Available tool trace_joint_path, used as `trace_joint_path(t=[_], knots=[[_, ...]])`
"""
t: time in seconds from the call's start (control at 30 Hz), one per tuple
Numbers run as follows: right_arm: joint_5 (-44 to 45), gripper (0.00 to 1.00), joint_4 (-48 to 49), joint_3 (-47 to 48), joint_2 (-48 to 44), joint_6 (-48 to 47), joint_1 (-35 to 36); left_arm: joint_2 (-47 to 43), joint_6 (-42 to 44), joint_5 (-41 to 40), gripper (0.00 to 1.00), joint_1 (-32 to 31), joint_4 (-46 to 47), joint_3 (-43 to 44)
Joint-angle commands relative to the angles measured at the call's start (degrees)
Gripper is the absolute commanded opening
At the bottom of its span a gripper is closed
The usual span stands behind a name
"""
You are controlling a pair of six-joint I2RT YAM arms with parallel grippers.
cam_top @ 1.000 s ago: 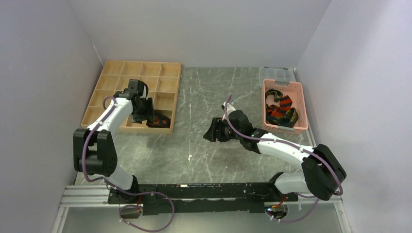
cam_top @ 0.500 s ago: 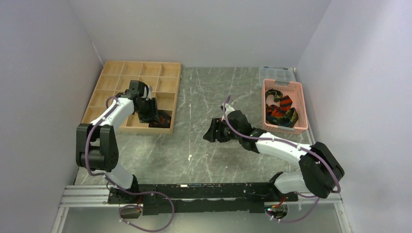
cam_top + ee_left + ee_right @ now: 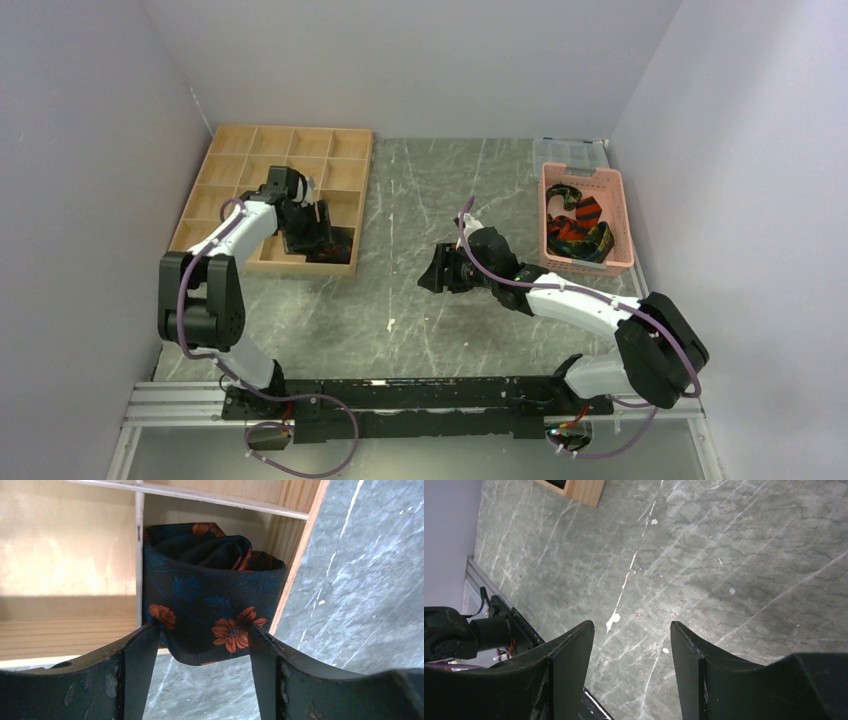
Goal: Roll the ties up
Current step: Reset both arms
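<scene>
A rolled tie (image 3: 210, 590), black with orange flowers and blue leaves, sits in the near right compartment of the wooden tray (image 3: 295, 550), bulging over its near wall. My left gripper (image 3: 202, 630) is open, its fingertips flanking the roll's lower end and just touching its sides. From above, the left gripper (image 3: 322, 222) is over that tie (image 3: 338, 246) in the tray (image 3: 290, 130). More ties (image 3: 577, 225), striped orange, red and yellow, lie heaped in the pink basket (image 3: 618, 215). My right gripper (image 3: 432, 272) hovers open over mid-table, with only marble between the fingers (image 3: 631, 630).
The tray's other compartments show bare wood. A clear plastic box (image 3: 570, 150) stands behind the pink basket at the back right. Grey walls close in on the left, back and right. The arm bases and a metal rail (image 3: 400, 395) run along the near edge.
The left gripper swung right over the tray's near right compartment, squeezed the rolled tie briefly, then widened again. The right arm has not moved.
</scene>
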Motion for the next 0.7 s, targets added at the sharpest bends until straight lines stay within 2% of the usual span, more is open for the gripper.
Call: trace_joint_path(t=[0.0, 0.07, 0.13, 0.33, 0.63, 0.67], knots=[[1.1, 0.62, 0.7, 0.3, -2.1, -0.8, -0.3, -6.7, -0.2, -3.2, 0.74, -0.1, 0.3, 0.7], [1.5, 0.62, 0.1, 0.5, -2.4, -1.1, -0.4, -8.9, -0.3, -3.4, 0.77, -0.1, -0.2, 0.8], [1.8, 0.62, -0.4, 0.9, -2.8, -1.4, -0.3, -10.7, -0.5, -3.5, 0.93, 0.0, -0.4, 0.8], [4.4, 0.63, -4.0, 2.1, -5.8, -3.5, -0.3, -19.6, -1.8, -3.4, 0.94, 0.0, 1.2, -1.6], [14.6, 0.65, -12.3, 4.5, -13.3, -5.8, 0.0, -35.5, -5.8, -11.7, 0.94, 0.0, 3.3, -7.8], [16.7, 0.71, -13.5, 5.0, -14.9, -4.8, 0.0, -36.8, -5.9, -11.7, 0.94, 0.0, 3.0, -8.2]])
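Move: The rolled tie sits in the tray's near right compartment, right at the left hand: its middle lies about 2 cm ahead of the fingertips and 3 cm below, level sideways. An empty compartment adjoins it some 10 cm to the left of it, another about 8 cm beyond it, and the tray's near wall runs roughly 3 cm back from the hand. From the right hand the tie is some 22 cm left, 8 cm ahead and 6 cm lower. The rolled tie is left in its compartment as the left fingers, already partly open beside its near part, spread nearly wide and come free; the left hand rises straight away from it about 13 cm, then also draws back and slightly left while the fingertips swing forward some 25 degrees. The right hand, touching nothing, starts a little later, easing up and right a few centimetres, its fingers staying open. ##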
